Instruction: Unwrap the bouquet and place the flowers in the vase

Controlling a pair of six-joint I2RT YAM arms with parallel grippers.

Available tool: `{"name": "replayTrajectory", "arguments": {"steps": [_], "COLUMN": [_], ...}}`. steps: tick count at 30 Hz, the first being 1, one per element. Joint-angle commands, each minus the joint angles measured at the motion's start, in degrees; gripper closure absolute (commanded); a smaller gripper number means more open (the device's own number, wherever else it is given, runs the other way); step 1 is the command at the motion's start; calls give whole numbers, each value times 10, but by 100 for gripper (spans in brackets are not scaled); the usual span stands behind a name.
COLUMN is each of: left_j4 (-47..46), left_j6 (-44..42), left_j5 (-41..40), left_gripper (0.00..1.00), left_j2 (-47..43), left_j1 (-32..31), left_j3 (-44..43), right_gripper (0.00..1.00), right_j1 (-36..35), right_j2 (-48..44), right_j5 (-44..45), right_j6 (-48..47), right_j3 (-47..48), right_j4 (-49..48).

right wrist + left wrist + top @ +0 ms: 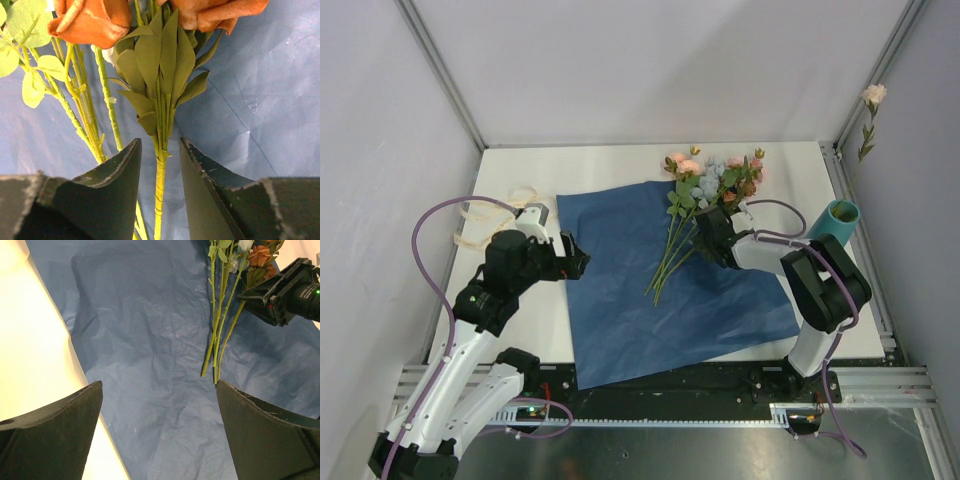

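The blue wrapping paper (640, 300) lies spread flat on the table, so the bouquet is unwrapped. The flowers (705, 185) lie loose on it, blooms to the far side, stems (670, 262) pointing near-left. My right gripper (708, 232) is low over them. In the right wrist view it (161, 142) stands open astride one green stem (160, 175) just below the leaves, with a gap on each side. Orange blooms (90, 20) lie just ahead. My left gripper (578, 264) hangs wide open and empty (159, 384) over the paper's left edge. The teal vase (840, 215) stands at the right.
A cream ribbon (485, 215) lies on the white table at the left. A single pink flower (873, 95) shows high against the right wall above the vase; I cannot tell whether it stands in it. Frame rails run along the table's right and near edges.
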State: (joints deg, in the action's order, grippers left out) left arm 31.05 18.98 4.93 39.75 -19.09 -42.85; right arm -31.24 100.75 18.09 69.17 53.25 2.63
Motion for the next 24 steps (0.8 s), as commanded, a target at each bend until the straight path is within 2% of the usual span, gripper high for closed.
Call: {"name": "replayTrajectory", "arguments": {"steps": [1,4,8,14,24], "left_j4": [-6,-6,-6,-6,-6], "left_j6": [-11,-11,-11,-10,-11], "left_j5": [8,8,7,6,4], "left_gripper": [0,0,0,0,0], "left_j2": [-6,-6,-7,-5,-6], "left_j1": [4,5,4,4,5], "left_j3": [3,2,2,3,3], "right_gripper": [60,65,80,98,100], "right_j1": [4,5,5,-7,-54], "right_j2": [18,20,11,-28,-106], "right_j5": [26,29,39,80,200], "right_j6": [22,23,21,4,5], "right_j3": [-1,-1,-1,-1,-1], "right_j4": [-11,-9,-8,-6,44]}}
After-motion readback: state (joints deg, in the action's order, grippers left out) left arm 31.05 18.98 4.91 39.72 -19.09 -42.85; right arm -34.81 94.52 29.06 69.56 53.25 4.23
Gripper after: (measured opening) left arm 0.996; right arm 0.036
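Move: The orange flower's stem runs right between the right hand's half-open fingertips, about 1 cm below them. The stems of the other flowers lie some 5 cm to the hand's left and level with it; the blue blossoms are about 13 cm ahead and 2 cm right. The vase stands roughly 25 cm to the right and 3 cm back. From the idle left hand, the orange stem is about 12 cm ahead, 27 cm right and 18 cm below. The right fingers close around the orange flower's stem just below its leaves and pinch it, the hand easing a bare centimetre down and right as they shut. Keeping that grip, the hand then rises about 5 cm off the blue wrapping, gathering speed, while the fingers tip up by some 10 degrees. ##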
